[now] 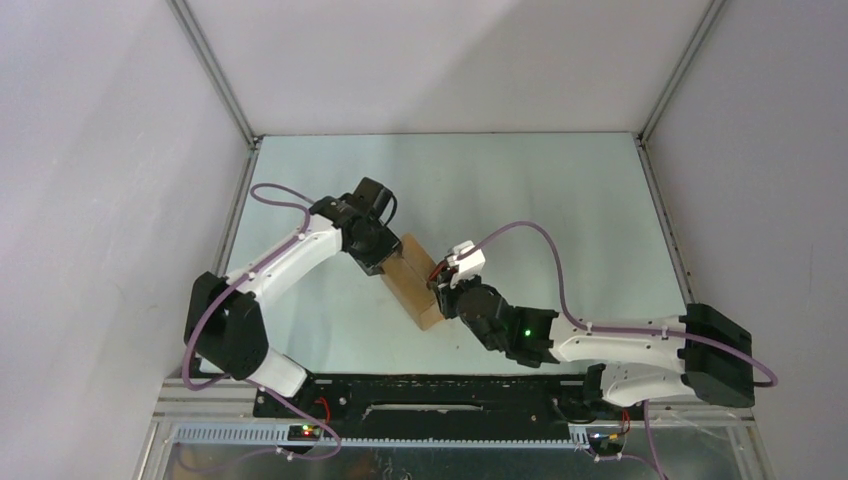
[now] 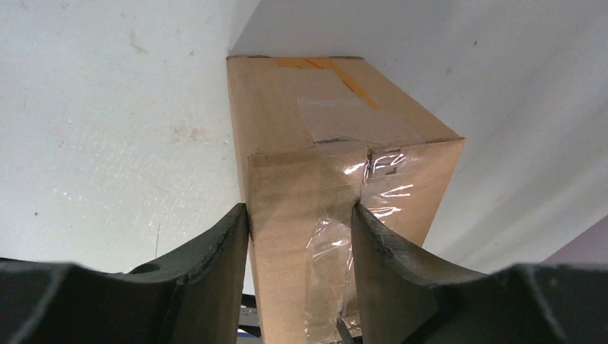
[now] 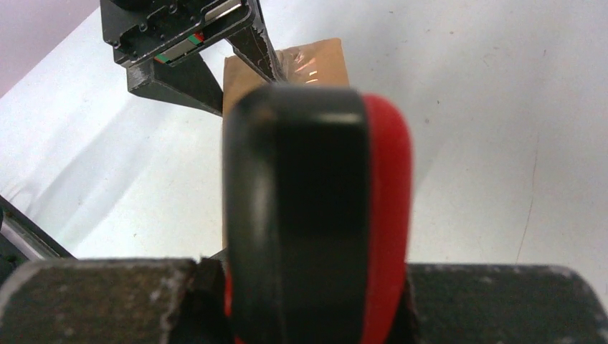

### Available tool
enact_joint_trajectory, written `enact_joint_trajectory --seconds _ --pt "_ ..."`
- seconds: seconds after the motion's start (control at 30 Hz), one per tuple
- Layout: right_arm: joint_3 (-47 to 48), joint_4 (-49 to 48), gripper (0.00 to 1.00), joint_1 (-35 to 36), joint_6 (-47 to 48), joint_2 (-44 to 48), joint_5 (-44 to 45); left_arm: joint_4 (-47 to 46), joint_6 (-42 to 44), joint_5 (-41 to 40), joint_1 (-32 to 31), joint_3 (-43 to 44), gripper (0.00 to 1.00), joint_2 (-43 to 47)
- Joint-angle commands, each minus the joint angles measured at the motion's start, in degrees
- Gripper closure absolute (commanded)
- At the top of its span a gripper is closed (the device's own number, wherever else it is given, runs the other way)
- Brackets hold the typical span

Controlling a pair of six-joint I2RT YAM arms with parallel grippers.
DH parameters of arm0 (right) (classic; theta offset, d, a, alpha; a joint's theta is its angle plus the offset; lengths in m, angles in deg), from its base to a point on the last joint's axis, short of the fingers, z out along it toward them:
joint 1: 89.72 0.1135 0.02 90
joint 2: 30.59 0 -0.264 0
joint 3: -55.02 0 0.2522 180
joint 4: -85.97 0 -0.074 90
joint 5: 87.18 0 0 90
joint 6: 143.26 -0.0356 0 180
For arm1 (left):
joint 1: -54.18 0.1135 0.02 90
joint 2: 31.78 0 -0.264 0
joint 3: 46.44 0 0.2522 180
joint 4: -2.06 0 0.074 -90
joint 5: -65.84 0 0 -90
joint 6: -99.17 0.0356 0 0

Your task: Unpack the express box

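The express box [image 1: 412,283], a brown carton, lies at an angle in the middle of the table, sealed with clear tape and an orange strip [image 2: 344,75]. My left gripper [image 2: 300,215] is shut on the box's far end [image 2: 323,143], one finger on each side face. My right gripper [image 3: 315,287] is shut on a red-and-black utility knife [image 3: 315,215]. The knife points at the box's near end [image 3: 315,57], and its body hides the tip and any contact. In the top view the right gripper [image 1: 447,295] is right at the box's near corner.
The pale green tabletop [image 1: 560,200] is enclosed by white walls with metal corner posts [image 1: 215,75]. A black mounting rail [image 1: 420,400] runs along the near edge between the arm bases. The left gripper's fingers [image 3: 186,82] show behind the knife.
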Motion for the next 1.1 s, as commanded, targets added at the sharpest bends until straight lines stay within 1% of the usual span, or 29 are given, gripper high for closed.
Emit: enact_joint_trajectory --seconds 0.0,0.13,0.2,0.8,0.93,1.07 --pt "-1.61 7.39 1.0 1.62 -1.83 -3.1 0.78 -0.46 -0.84 -16.89 4.82 -2.3 1.0 0.75" --pt "-2.21 7.08 1.0 2.08 -3.98 -6.51 0.68 -0.53 -0.87 -17.25 5.06 -2.39 1.0 1.09" --pt "-2.22 7.37 1.0 2.15 -4.18 -6.77 0.88 -0.52 -0.9 -17.59 5.32 -2.44 1.0 1.27" --pt "-2.22 11.03 1.0 2.16 -0.88 2.96 4.24 -1.83 -0.79 -18.82 9.52 -5.1 1.0 2.66" --pt "-2.22 11.66 1.0 2.17 -1.07 3.78 4.12 -2.05 -0.82 -18.83 9.78 -5.53 1.0 2.85" --pt "-2.79 11.24 1.0 2.18 -2.39 1.5 3.43 -2.5 -0.74 -18.28 9.74 -5.64 1.0 3.05"
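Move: Between the right fingers is the red-and-black knife, working at the taped seam; the box's middle lies about 3 cm ahead of this hand, 6 cm to its left and 9 cm below, and the seam's near end some 4 cm back, 2 cm left and 5 cm lower. The left hand already grips the box at its far-left end, with the box's middle around 5 cm back, 5 cm to its right and 4 cm below. Drawing the box and knife apart along the seam: the left hand keeps its grip and eases left, then sweeps faster left and forward, about 7 cm by 3.5 cm in all, turning some 15 degrees counter-clockwise. The right hand, still holding the knife, dips and edges left, lifts slightly and drifts back, then pulls right and down, ending about 3 cm lower, 2 cm right and 2 cm back. ##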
